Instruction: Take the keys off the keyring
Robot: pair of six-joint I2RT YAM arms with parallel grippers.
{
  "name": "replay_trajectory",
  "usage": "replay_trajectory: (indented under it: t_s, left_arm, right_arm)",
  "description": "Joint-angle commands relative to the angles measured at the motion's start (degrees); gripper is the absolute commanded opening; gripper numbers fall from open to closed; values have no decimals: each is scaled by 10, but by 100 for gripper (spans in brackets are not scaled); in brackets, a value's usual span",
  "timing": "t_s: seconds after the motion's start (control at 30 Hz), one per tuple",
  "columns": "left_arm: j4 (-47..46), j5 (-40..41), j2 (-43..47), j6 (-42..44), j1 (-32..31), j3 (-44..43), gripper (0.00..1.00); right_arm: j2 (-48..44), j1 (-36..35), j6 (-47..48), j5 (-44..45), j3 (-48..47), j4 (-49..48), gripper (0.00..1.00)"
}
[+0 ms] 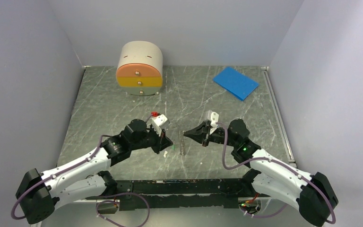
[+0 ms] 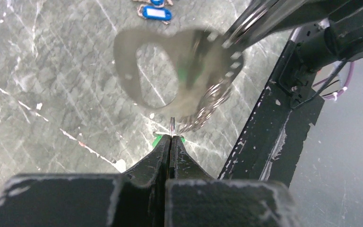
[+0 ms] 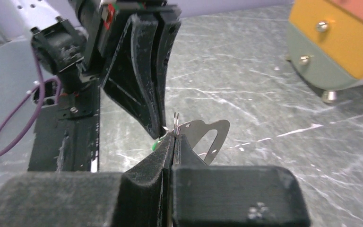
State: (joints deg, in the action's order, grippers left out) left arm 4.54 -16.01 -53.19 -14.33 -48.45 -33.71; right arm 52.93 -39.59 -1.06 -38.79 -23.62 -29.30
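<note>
My two grippers meet tip to tip well above the table's middle. The left gripper [image 2: 171,137] is shut on a thin wire ring of the keys, whose green tag [image 2: 157,140] peeks out just behind its tips and shows as a green speck [image 1: 174,148] from above. The right gripper [image 3: 175,135] is shut on the keyring; its chain [image 2: 210,101] and a flat silvery plate with a big hole [image 2: 127,56] hang between us. The left gripper's fingers [image 3: 142,80] stand just left of the plate [image 3: 212,130]. From above, the chain [image 1: 183,147] dangles clear of the table.
A rounded drawer unit [image 1: 139,68] stands at the back left, a blue pad [image 1: 235,82] at the back right. Small blue tags [image 2: 155,13] lie farther out on the table. The black base rail [image 1: 184,187] runs along the near edge.
</note>
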Motion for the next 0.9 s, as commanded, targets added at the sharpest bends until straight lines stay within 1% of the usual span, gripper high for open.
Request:
replay_trajectory:
  t_s: [0.0,0.07,0.17,0.23,0.33,0.4,0.5,0.57,0.67,0.77,0.83,0.87]
  left_arm:
    - [-20,29,-20,-32,0,8,3]
    - [-26,40,-37,-39,1,10,3]
    - [-40,89,-68,-57,1,20,4]
    - [-70,102,-96,-69,4,28,5]
    - [-128,83,-155,-81,11,27,5]
    - [-185,50,-207,-88,17,16,5]
    - [-221,20,-280,-90,23,-16,7]
    - [-243,13,-318,-100,31,-27,13]
    - [-265,2,-338,-126,63,-23,24]
    - [-292,6,-316,-160,99,11,42]
    - [-281,20,-283,-165,111,31,53]
    - [-265,28,-262,-164,114,35,57]
  right_arm:
    - [-64,-1,3,96,4,14,0]
    - [-87,0,6,127,5,42,0]
    - [-114,0,26,160,4,80,0]
    - [-133,0,24,182,8,92,0]
    - [-164,0,17,229,17,105,0]
    - [-180,0,21,254,16,124,0]
    - [-193,0,23,275,10,153,0]
    - [-196,0,19,279,6,170,0]
    - [-196,0,12,278,1,193,0]
    - [-196,0,-5,279,-2,206,0]
    - [-196,0,-12,292,-4,210,0]
    - [-194,0,-16,301,-5,210,0]
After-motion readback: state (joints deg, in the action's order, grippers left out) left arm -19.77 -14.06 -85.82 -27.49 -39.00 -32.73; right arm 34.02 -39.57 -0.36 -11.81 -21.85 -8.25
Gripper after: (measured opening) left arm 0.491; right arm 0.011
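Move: The left hand still holds the green-tagged key; the bare table spot for it lies about 5 cm ahead, roughly straight in line and some 15 cm below. From the left hand, a white scrap lies 2 cm ahead and 4 cm left, and the blue-tagged keys 13 cm ahead and 19 cm right. The right hand holds the keyring, which hangs about 8 cm below its fingers; the spot is 4 cm ahead, 6 cm left and 20 cm below that hand. Bring the left gripper down about 12 cm and forward, pitching it some 15 degrees further down, and near the table open the fingers about halfway to let go of the green-tagged key, then keep sliding forward off it. Meanwhile carry the still-pinched keyring about 7 cm right and a little forward, turning clockwise, rising slightly before sinking back. ##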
